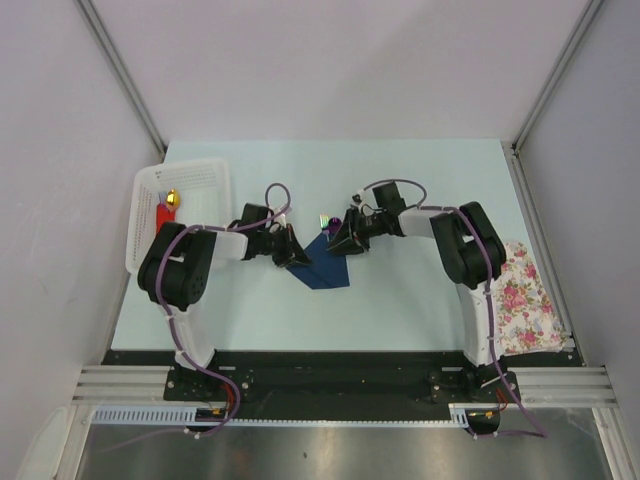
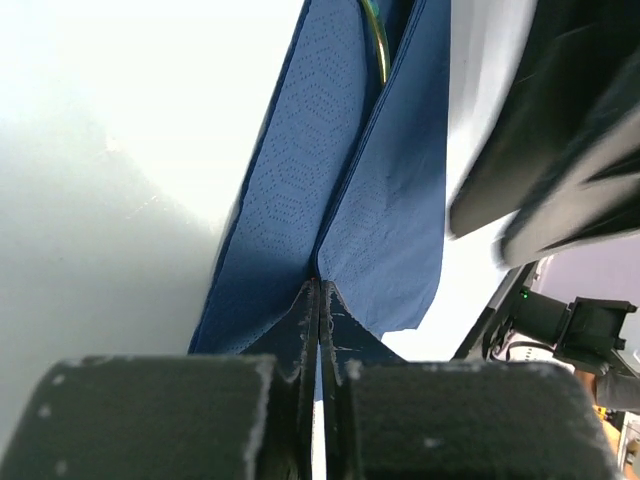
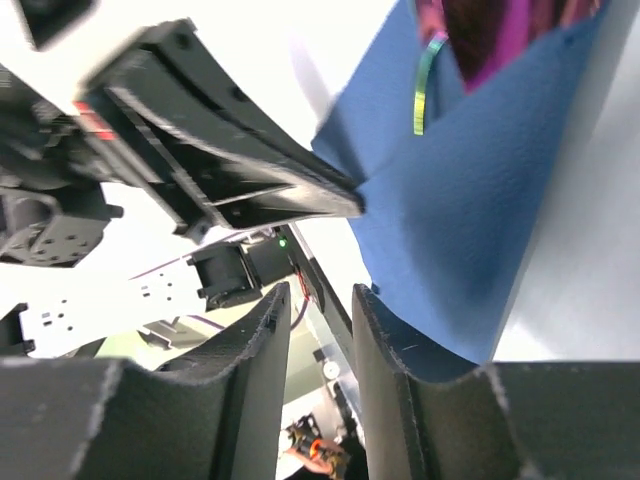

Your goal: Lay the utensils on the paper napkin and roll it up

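The navy paper napkin (image 1: 327, 268) lies mid-table, folded up around the utensils, whose iridescent ends (image 1: 328, 222) stick out at its far side. My left gripper (image 1: 296, 258) is at the napkin's left edge. In the left wrist view it (image 2: 318, 285) is shut on the napkin (image 2: 330, 180), and a gold-green utensil edge (image 2: 381, 45) shows in the fold. My right gripper (image 1: 341, 243) hovers over the napkin's far right part. In the right wrist view it (image 3: 320, 295) stands open with nothing between its fingers. The napkin (image 3: 470, 220) and purple-green utensil ends (image 3: 490, 35) lie just beside its right finger.
A white basket (image 1: 150, 215) stands at the left and holds a red flat object with a gold ball (image 1: 166, 207). A floral cloth (image 1: 522, 298) lies at the table's right edge. The two grippers are close together over the napkin.
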`<state>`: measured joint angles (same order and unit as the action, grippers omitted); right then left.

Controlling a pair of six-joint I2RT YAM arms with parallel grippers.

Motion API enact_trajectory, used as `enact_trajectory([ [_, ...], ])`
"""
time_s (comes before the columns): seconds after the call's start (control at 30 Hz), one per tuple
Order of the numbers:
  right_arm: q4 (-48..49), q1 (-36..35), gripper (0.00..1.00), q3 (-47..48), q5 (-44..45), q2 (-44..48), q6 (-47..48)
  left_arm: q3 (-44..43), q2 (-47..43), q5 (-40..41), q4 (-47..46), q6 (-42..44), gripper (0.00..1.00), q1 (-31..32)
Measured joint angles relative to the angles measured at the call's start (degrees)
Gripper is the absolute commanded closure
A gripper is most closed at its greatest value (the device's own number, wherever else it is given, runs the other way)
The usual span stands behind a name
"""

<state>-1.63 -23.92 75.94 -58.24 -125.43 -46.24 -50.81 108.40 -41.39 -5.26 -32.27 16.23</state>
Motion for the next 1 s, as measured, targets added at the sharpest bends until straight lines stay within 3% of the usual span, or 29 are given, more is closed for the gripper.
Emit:
enact_trajectory([
  [0.6,-7.5,-1.1,1.00,7.4,8.9,0.3,9.0,-0.3,-0.5,1.3,1.7,0.9,1.00,0.0],
  [1.0,-16.0,-3.7,1.00,11.6,15.4,-4.0,17.4,-0.3,-0.5,1.4,1.8,0.9,1.00,0.0],
])
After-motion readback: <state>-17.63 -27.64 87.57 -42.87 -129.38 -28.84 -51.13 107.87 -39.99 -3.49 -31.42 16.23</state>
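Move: The spot on the folded-over napkin flap, near its loose edge beside the utensil handles, lies about 2 cm ahead, 1 cm left and 4 cm below the right hand. From that hand the spoon bowl is some 8 cm ahead and level sideways, the fork head about 9 cm ahead and 2 cm left, both roughly 5 cm lower. From the left hand, already shut at the flap's edge, the spot is about 4 cm right, 2 cm ahead and level. The right fingers come down and shut on the napkin flap, pinching it near its loose edge, just short of the spoon and fork. The hand first goes forward about 3 cm, rising slightly and closing from part-open, then sinks some 4 cm with a small draw back, its fingertips tipping roughly 15 degrees steeper. The left hand stays put, still shut on the flap's edge. ##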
